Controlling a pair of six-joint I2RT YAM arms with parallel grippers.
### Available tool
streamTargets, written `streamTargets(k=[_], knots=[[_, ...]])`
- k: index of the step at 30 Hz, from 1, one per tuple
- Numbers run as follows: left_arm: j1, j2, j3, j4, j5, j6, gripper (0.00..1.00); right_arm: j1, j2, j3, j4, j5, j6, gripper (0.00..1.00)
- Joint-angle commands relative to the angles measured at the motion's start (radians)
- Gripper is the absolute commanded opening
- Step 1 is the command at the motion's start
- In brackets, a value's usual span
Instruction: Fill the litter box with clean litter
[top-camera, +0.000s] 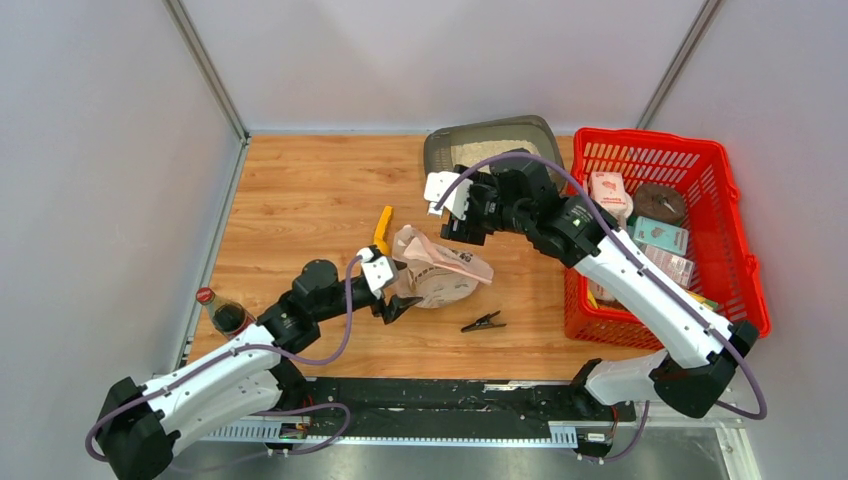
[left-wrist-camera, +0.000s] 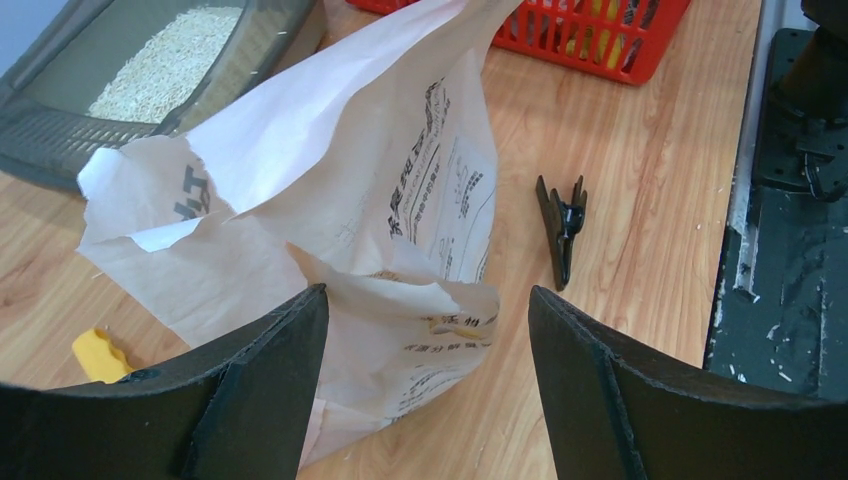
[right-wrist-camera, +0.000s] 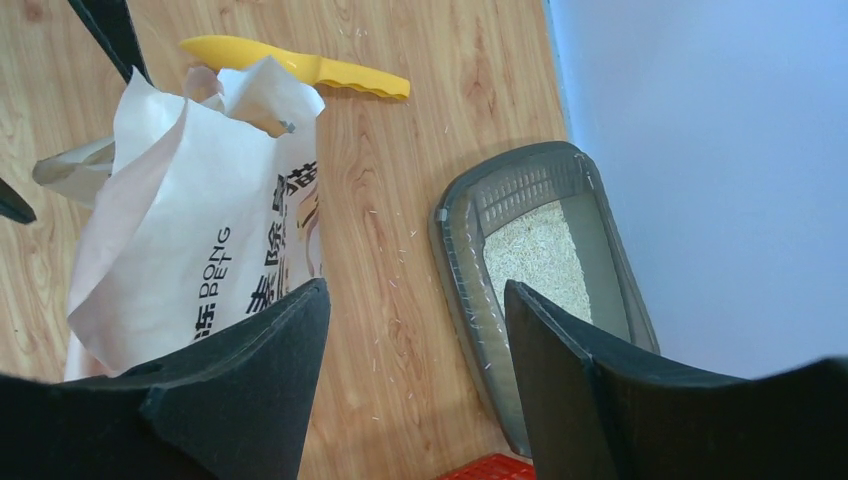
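Note:
The litter box (top-camera: 436, 148) lies at the far middle of the table, with a patch of clean litter (top-camera: 490, 152) inside. In the right wrist view the litter box (right-wrist-camera: 455, 250) and its litter (right-wrist-camera: 535, 260) sit under my right gripper (right-wrist-camera: 415, 320), which is open over bare wood between box and paper litter bag (right-wrist-camera: 190, 240). That gripper (top-camera: 458, 232) hovers high above the wood beside the bag (top-camera: 440, 270). My left gripper (left-wrist-camera: 428, 330) is open at the bag's near side, the bag's open top edge lying loose between its fingers. Left gripper (top-camera: 395, 300) is well above the table.
A yellow scoop (top-camera: 383, 228) lies just left of the bag. A black clip (top-camera: 483, 322) lies on the wood near the bag. A red basket (top-camera: 735, 250) full of packets stands at the right. A dark bottle (top-camera: 222, 312) stands at the left edge.

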Motion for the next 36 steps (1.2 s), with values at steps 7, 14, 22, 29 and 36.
streamTargets(k=[7, 14, 22, 29, 36], knots=[[-0.080, 0.091, 0.014, 0.115, -0.180, -0.121, 0.81, -0.006, 0.015, 0.040, 0.022, -0.026, 0.104, 0.70], [-0.080, 0.045, 0.049, 0.014, -0.231, -0.133, 0.61, -0.027, 0.032, 0.048, 0.022, -0.047, 0.135, 0.70], [-0.040, 0.044, 0.035, 0.035, -0.093, -0.103, 0.38, -0.234, 0.303, 0.385, -0.101, -0.325, 0.167, 0.65], [0.021, 0.048, 0.069, 0.006, 0.016, -0.041, 0.22, -0.251, 0.539, 0.456, -0.182, -0.489, 0.167, 0.56], [0.066, 0.090, 0.132, -0.043, 0.102, 0.042, 0.00, -0.250, 0.578, 0.415, -0.176, -0.560, 0.186, 0.46]])
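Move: The open left hand has the paper bag's middle some 6 cm to its right, 4 cm ahead and 9 cm below. From that hand, the yellow scoop lies about 12 cm ahead and 6 cm left, and the black clip 16 cm right and 3 cm back, both 18 cm down. From the right hand, the bag's middle is roughly 5 cm back, 5 cm left and 22 cm below, and the litter box 22 cm ahead, 9 cm right and 27 cm down. Left fingers pinch the bag's left edge; right hand goes about 10 cm forward, then as far down, tipping down. ##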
